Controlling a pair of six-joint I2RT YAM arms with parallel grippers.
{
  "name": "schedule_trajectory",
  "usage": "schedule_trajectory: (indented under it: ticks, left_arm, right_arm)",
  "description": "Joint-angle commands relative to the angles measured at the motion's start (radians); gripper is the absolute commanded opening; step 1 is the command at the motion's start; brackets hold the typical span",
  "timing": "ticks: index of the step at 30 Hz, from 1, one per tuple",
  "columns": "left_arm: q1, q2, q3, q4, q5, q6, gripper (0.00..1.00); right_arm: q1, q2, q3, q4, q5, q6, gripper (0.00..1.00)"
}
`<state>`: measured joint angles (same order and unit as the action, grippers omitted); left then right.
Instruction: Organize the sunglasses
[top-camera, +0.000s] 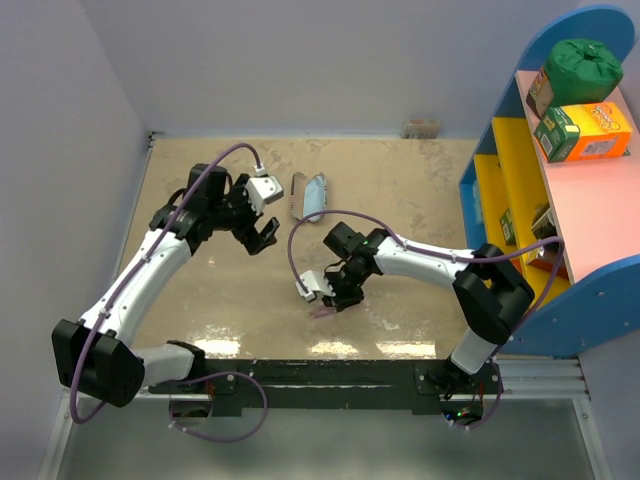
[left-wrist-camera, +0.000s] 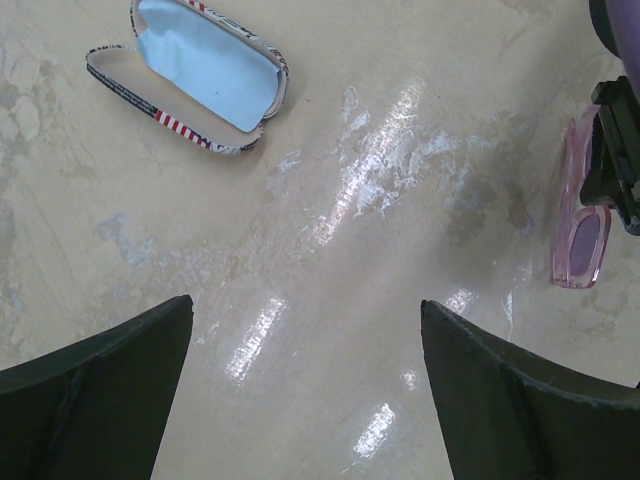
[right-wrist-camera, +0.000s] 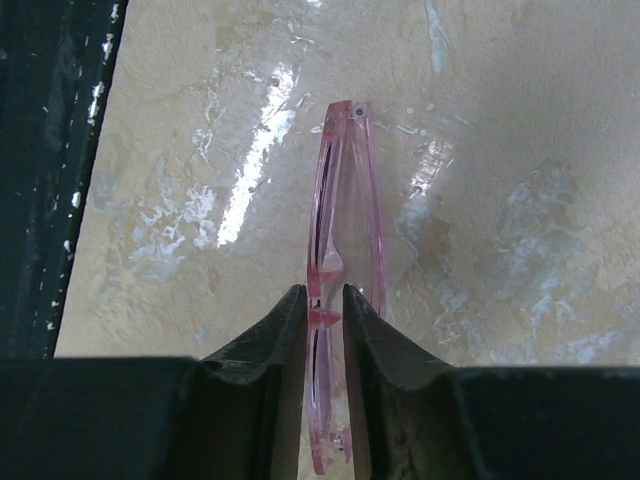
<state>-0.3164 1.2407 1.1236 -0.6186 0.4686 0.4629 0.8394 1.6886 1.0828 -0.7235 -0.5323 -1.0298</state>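
The sunglasses (right-wrist-camera: 345, 200), pink and translucent, stand folded and edge-on on the beige table, also seen as sunglasses (top-camera: 324, 311) and sunglasses (left-wrist-camera: 583, 235). My right gripper (right-wrist-camera: 325, 292) straddles their front frame. Its jaws are only slightly parted, with thin slits showing beside the frame, and one arm of the glasses runs outside the right finger. My left gripper (left-wrist-camera: 305, 310) hovers wide open over bare table, left of the glasses, with nothing between its fingers. In the top view it is the left gripper (top-camera: 262, 237), next to the open case.
An open flag-print case (left-wrist-camera: 195, 70) with a light blue lining lies at the far middle of the table, case (top-camera: 307, 195). A blue, yellow and pink shelf (top-camera: 560, 200) with boxes stands at the right. The dark front rail (right-wrist-camera: 50, 150) runs close to the glasses.
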Motion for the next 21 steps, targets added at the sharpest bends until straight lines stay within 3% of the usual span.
schedule_trajectory:
  ticks: [1, 21]
  left_arm:
    - [0.004, -0.02, -0.004, 0.034, 0.022, -0.017, 1.0]
    - [0.004, -0.018, -0.027, 0.049, 0.025, -0.026, 1.0]
  right_arm:
    - [0.006, -0.036, 0.006, 0.047, 0.018, 0.017, 0.26]
    - [0.006, -0.133, -0.04, 0.18, 0.11, 0.076, 0.46]
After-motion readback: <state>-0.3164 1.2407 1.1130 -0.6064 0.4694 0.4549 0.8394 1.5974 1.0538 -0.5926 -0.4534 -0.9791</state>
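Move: The sunglasses are right at my right fingertips, only some 2 cm below my hand point. They stand nearly edge-on, stretched left to right, with the bridge between the tips. The open glasses case lies about 27 cm farther out and 6 cm to the left, and the table's near edge runs roughly 12 cm back. From my idle left hand the sunglasses are about 14 cm back, 16 cm to the right and 18 cm down. I open my right fingers further around the bridge of the sunglasses, from a narrow gap to nearly half wide, easing forward with a little left. Then I add a rise, about 3 cm forward and 2.5 cm up in all, tilting the wrist some 10 degrees so the fingertips swing forward. My front finger carries the frame forward as I come up off it. ##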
